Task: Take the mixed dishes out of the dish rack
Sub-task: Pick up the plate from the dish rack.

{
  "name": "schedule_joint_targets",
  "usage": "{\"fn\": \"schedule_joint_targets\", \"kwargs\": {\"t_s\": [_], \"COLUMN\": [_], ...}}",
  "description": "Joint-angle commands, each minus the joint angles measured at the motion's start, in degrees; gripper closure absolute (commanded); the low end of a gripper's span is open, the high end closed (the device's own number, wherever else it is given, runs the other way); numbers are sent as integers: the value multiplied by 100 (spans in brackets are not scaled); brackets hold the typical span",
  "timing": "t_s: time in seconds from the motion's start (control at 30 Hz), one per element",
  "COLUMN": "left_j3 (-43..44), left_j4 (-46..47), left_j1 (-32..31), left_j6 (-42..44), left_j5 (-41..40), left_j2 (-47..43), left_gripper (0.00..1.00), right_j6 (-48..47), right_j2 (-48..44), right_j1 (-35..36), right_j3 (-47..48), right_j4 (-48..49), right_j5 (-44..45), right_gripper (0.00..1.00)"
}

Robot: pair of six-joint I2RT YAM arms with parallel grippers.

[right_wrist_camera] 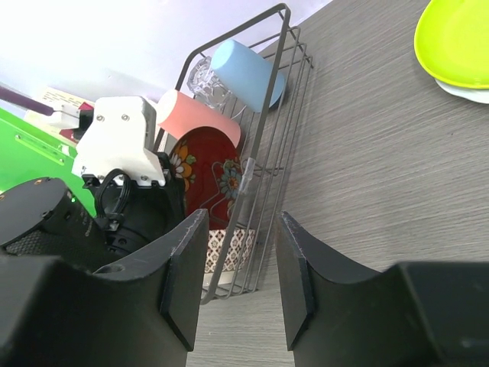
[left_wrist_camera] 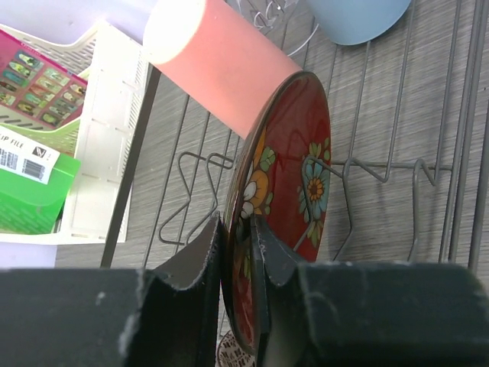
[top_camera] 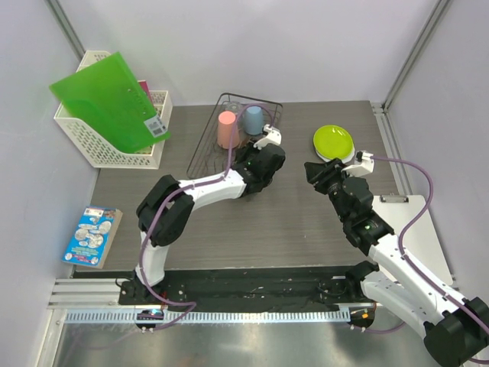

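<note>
The black wire dish rack (top_camera: 252, 98) stands at the back middle of the table. In it are a pink cup (left_wrist_camera: 221, 65), a light blue cup (left_wrist_camera: 355, 19), an upright red patterned plate (left_wrist_camera: 294, 153) and a patterned bowl (right_wrist_camera: 229, 245) at its near end. My left gripper (left_wrist_camera: 237, 223) reaches into the rack, one finger on each face of the red plate's rim, shut on it. A yellow-green plate (top_camera: 333, 141) lies on a pale plate (right_wrist_camera: 466, 92) on the table right of the rack. My right gripper (right_wrist_camera: 243, 229) hovers open near these plates, holding nothing.
A white lattice basket (top_camera: 107, 145) with a green folder (top_camera: 111, 99) sits at the back left. A blue booklet (top_camera: 92, 235) lies at the left edge. A white clipboard (top_camera: 416, 222) lies under the right arm. A clear glass (right_wrist_camera: 202, 76) stands in the rack's far end.
</note>
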Motion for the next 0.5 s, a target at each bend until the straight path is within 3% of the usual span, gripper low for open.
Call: {"fn": "schedule_joint_targets", "kwargs": {"t_s": [0.0, 0.47], "left_j3": [-3, 225], "left_j4": [558, 1305], "left_j1": [30, -102], "left_j6": [365, 1280], "left_j5": [-708, -920], "left_j2": [-579, -1344], "left_gripper": [100, 100], "right_j6": [-106, -114], "right_j2": [-57, 40], "right_j1": [29, 28], "right_j3": [96, 193], "right_j4": [16, 16], "right_j5": [185, 212], "right_gripper": [55, 55]}}
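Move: The plate stands on edge in the rack, already pinched by its near rim in the left fingers, its middle about 4 cm ahead of that hand and 3 cm below. The pink cup is some 8 cm ahead and 6 cm left, the blue cup 12 cm ahead and 1 cm right, both about 5 cm lower; the bowl sits 7 cm back, straight below that line by 9 cm. From the right hand the plate lies about 15 cm ahead, 18 cm left, 11 cm down. The plate, still pinched on edge between the left fingers, is drawn almost straight up out of its slot in the rack, about 8 cm, slowly at first and then faster, away from the bowl. The left wrist tips the fingers up by just under 10 degrees along the way while they keep their hold. ##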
